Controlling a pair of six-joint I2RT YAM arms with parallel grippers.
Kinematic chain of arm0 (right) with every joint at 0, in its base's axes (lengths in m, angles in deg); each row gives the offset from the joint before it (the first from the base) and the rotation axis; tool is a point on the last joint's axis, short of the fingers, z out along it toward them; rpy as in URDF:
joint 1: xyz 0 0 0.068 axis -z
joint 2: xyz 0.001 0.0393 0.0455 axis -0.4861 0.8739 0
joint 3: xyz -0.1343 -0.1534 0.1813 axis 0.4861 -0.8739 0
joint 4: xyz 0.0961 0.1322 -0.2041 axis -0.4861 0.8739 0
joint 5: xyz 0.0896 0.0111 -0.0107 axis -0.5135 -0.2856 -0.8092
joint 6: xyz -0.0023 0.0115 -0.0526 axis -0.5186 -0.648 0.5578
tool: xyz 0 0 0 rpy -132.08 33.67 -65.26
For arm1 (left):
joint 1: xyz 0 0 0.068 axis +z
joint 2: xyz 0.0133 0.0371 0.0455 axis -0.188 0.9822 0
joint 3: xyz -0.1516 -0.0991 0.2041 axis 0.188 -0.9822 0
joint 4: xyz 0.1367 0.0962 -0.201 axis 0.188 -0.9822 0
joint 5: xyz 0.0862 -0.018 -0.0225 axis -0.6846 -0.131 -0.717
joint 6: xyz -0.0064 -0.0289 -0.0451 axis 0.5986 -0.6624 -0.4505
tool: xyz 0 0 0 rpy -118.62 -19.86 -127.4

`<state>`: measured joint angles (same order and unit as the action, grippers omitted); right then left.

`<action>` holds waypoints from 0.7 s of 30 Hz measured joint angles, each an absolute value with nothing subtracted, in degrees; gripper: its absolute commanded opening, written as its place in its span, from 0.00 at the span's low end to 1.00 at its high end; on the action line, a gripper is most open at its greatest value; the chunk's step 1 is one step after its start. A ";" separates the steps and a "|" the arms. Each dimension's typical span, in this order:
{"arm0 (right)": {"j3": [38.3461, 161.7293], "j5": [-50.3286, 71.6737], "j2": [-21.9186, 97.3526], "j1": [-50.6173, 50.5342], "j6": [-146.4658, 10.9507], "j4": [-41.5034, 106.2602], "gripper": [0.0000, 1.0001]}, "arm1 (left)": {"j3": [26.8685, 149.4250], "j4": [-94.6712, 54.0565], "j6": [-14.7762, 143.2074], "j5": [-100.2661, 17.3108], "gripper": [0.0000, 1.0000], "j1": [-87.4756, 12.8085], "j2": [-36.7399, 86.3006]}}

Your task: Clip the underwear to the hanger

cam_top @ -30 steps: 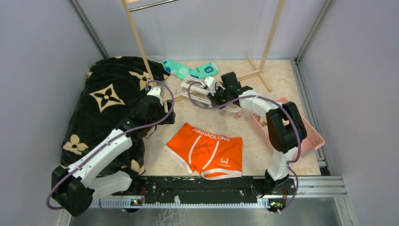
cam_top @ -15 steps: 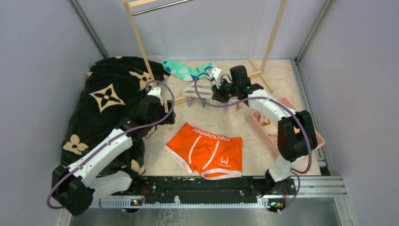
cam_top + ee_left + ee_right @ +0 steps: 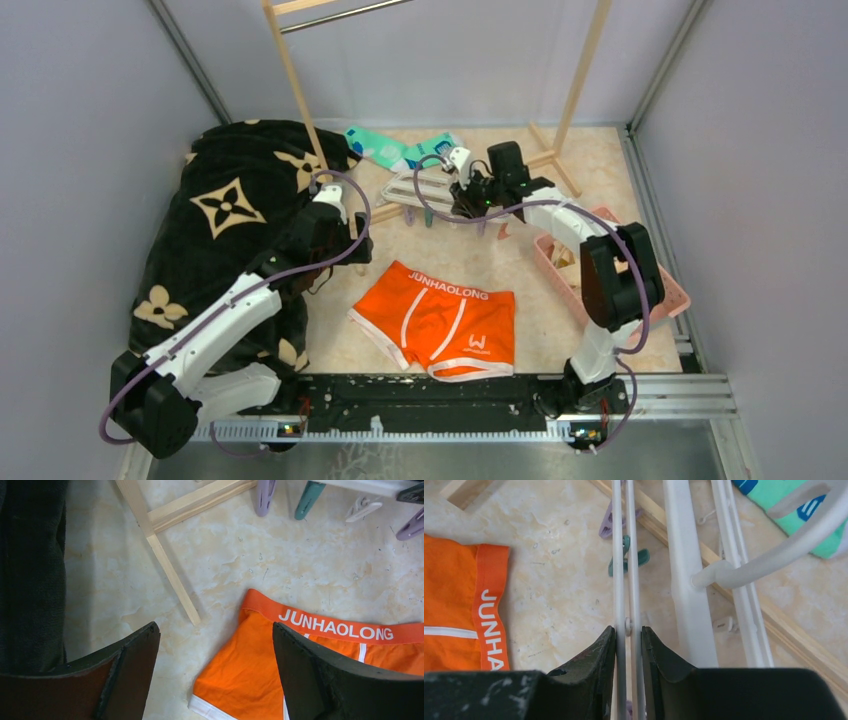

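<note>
The orange underwear [image 3: 435, 320] lies flat on the floor in front of the arms, waistband lettering toward the back; it also shows in the left wrist view [image 3: 250, 670] and the right wrist view [image 3: 449, 595]. My right gripper [image 3: 470, 196] [image 3: 628, 628] is shut on two thin white rails of the hanger [image 3: 415, 186] [image 3: 684, 580], holding it above the floor behind the underwear. Purple [image 3: 264, 495] and teal [image 3: 308, 492] clips dangle from it. My left gripper [image 3: 342, 245] [image 3: 215, 626] hangs open over the underwear's left edge, holding nothing.
A black blanket with beige patterns [image 3: 230, 220] is heaped at the left. A teal sock [image 3: 400, 150] lies at the back, under the wooden rack [image 3: 300, 90], whose foot [image 3: 170, 575] runs beside the underwear. A pink tray [image 3: 660, 285] sits at the right.
My right gripper has lifted the hanger off the floor and carried it slightly back, so its clips now dangle. The left arm and the underwear have not moved.
</note>
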<state>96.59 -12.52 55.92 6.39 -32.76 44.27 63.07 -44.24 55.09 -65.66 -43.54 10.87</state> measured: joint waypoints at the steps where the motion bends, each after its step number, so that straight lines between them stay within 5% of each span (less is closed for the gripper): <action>1: 96.59 -12.30 56.53 6.39 -32.47 44.58 0.34 | 63.07 -44.26 55.09 -65.66 0.88 -43.54 10.87; 10: 95.60 -8.63 55.31 6.56 -35.58 40.36 0.62 | 63.07 -44.19 55.09 -65.62 0.88 -43.46 10.98; 21: 94.27 -1.52 51.79 8.73 -41.76 33.37 0.64 | 62.70 -43.99 55.09 -65.60 0.89 -43.24 11.13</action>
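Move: Just ahead of the right hand, still pinching the hanger's raised near rail, the hanger's hook lies about 7 cm forward and 3 cm to its left, roughly level with it. From the same hand the teal clip hangs some 7 cm left, 1 cm back and 4 cm lower; the green sock lies 14 cm forward and 12 cm left; the underwear lies 26 cm back and 6 cm left, both about 12 cm down. The left hand has the hook roughly 15 cm forward, 17 cm right. Opening its fingers while dipping about 1 cm, the right hand lets go of the hanger's near rail, then climbs about 5 cm and swings forward and somewhat right, about 4 cm and 3 cm, drawing away from that rail over the hanger's body. The wrist turns some 15 degrees clockwise and the fingertips lift slightly, the gripper ending well open. ##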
